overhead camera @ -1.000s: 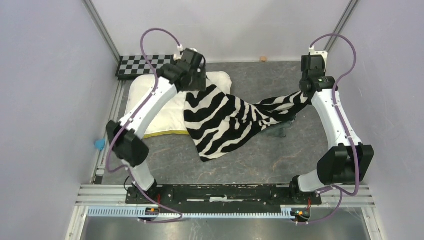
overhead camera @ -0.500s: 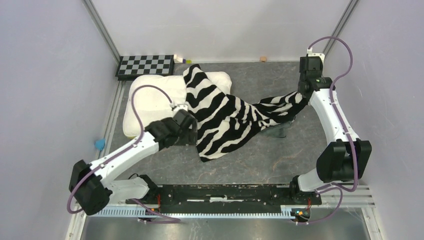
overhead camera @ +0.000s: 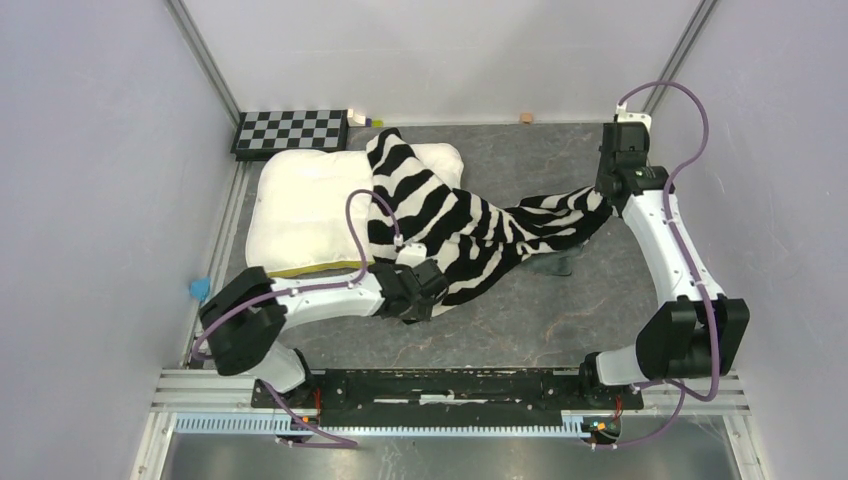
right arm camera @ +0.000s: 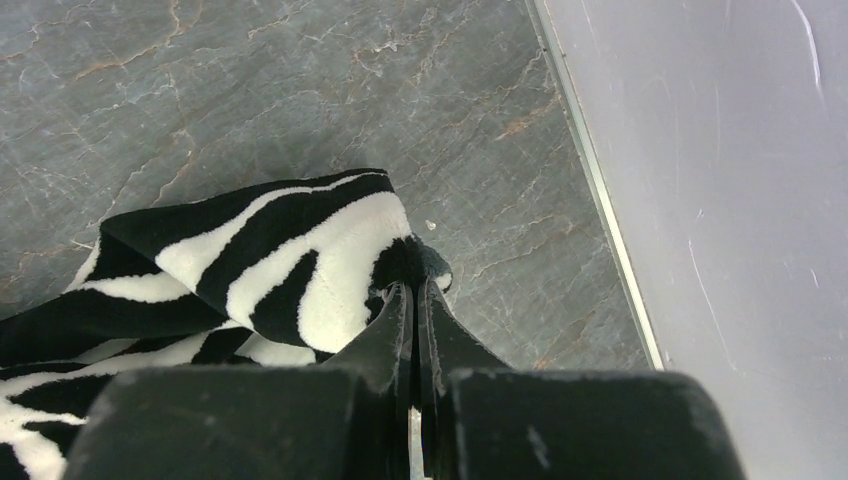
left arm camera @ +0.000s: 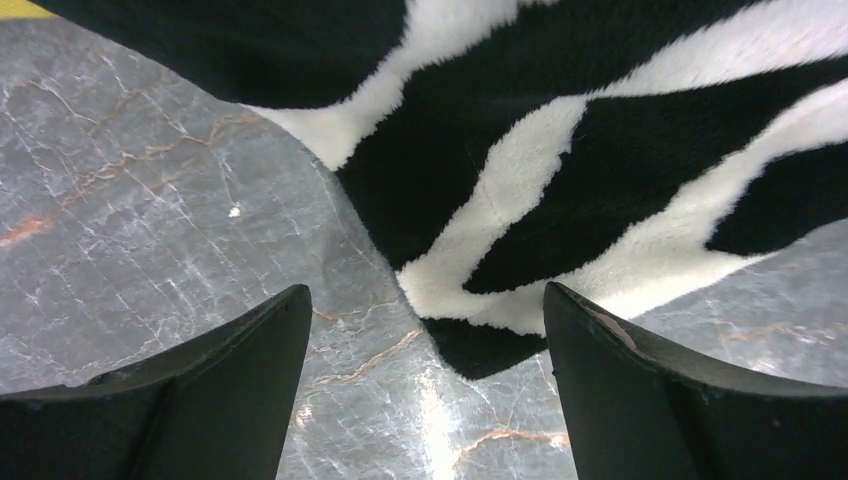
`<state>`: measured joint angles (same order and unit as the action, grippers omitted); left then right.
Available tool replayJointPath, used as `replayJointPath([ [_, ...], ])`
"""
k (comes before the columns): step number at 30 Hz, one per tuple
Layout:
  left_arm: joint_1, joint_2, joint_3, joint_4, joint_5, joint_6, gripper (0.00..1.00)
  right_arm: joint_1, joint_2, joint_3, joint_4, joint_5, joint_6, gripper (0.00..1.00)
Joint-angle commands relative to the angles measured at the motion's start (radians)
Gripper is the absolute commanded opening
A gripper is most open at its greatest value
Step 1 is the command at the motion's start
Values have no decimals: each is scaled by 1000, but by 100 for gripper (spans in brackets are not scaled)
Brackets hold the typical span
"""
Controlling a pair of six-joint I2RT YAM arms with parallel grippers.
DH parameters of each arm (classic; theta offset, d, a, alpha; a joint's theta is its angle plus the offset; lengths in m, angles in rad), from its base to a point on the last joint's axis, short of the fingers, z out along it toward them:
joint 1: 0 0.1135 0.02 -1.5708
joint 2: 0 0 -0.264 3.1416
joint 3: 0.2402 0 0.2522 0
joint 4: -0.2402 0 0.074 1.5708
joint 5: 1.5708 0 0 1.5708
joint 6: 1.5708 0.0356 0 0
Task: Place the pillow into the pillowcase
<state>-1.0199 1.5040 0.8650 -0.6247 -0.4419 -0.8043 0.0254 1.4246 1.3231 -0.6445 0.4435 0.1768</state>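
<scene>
The cream-white pillow [overhead camera: 300, 205], with a yellow band [overhead camera: 312, 268] on its near edge, lies at the back left. The zebra-striped pillowcase [overhead camera: 455, 225] drapes over the pillow's right end and stretches to the right. My right gripper [overhead camera: 607, 192] is shut on its far right corner, and the right wrist view shows that gripper [right arm camera: 413, 285] pinching the striped pillowcase [right arm camera: 290, 260] well above the floor. My left gripper [overhead camera: 430, 292] hovers low over the near corner. In the left wrist view that gripper [left arm camera: 425, 292] is open and empty, with the pillowcase corner [left arm camera: 500, 250] just ahead between the fingers [left arm camera: 235, 365].
A checkerboard [overhead camera: 290, 130] lies at the back left, with small items [overhead camera: 362, 120] beside it. A small wooden block [overhead camera: 525, 118] sits by the back wall. A blue object [overhead camera: 200, 288] lies off the left edge. The side wall [right arm camera: 740, 200] stands close to my right gripper.
My left arm swung from the back of the pillow to the near corner of the pillowcase, staying open. The right gripper kept its hold and barely moved.
</scene>
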Motion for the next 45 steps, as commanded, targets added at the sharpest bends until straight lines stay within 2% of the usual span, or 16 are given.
replayJointPath([
  [1, -51, 79, 23, 35, -109, -121, 91, -2, -52, -8, 37, -19, 8, 0],
  [4, -68, 142, 35, 54, -134, -131, 82, -2, -64, -12, 40, -24, 7, 0],
  [7, -68, 170, 63, 48, -166, -122, 50, -2, -76, -3, 35, -28, 5, 0],
  [8, -67, 166, 72, 38, -176, -113, 35, -2, -78, 2, 33, -28, 2, 0],
  [11, -68, 100, 108, -25, -215, -92, 4, -3, -91, 26, 16, -12, -6, 0],
  [17, -65, -175, 278, -229, -346, -14, 2, -2, -114, 124, -32, -5, -11, 0],
  [20, -64, -317, 471, -257, -417, 116, 2, -4, -130, 209, -53, -3, 0, 0],
  [23, -64, -381, 679, -188, -445, 331, 2, -4, -142, 308, -69, -14, 24, 0],
  [28, -65, -373, 954, -64, -460, 594, 2, -4, -166, 476, -77, -20, 59, 0],
  [33, -65, -343, 1122, 47, -451, 711, 2, -4, -196, 604, -76, -5, 76, 0],
  [37, -64, -301, 1227, 65, -405, 742, 2, -4, -249, 614, -47, 31, 69, 0],
  [41, -66, -253, 1311, 11, -327, 718, 2, -3, -274, 624, -57, 91, 56, 0],
  [45, -66, -294, 1229, -12, -197, 657, 2, -5, -329, 597, -51, 149, 38, 0],
])
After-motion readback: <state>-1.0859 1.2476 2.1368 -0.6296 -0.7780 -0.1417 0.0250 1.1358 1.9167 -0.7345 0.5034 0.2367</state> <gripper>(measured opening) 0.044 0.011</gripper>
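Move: The near-left corner of the pillowcase lies almost between the left hand's open fingers, about 1 cm ahead, 2 cm right and 2 cm below. From that hand the pillow's middle is some 22 cm ahead and 12 cm left, nearly level, and the case's far corner, draped over it, roughly 36 cm ahead and 5 cm left. The right hand already holds the case's other end; the near-left corner lies about 34 cm left, 18 cm back and 20 cm below. The left hand sinks 1–2 cm while easing right, shuts on the near-left corner of the pillowcase, then whips it up fast by nearly 60 cm, the wrist tipping its fingers up some 65 degrees. The right hand keeps its pinch on the other end and, a little later, rises about 30 cm, then also draws back some 10 cm as its fingers tip up too. ##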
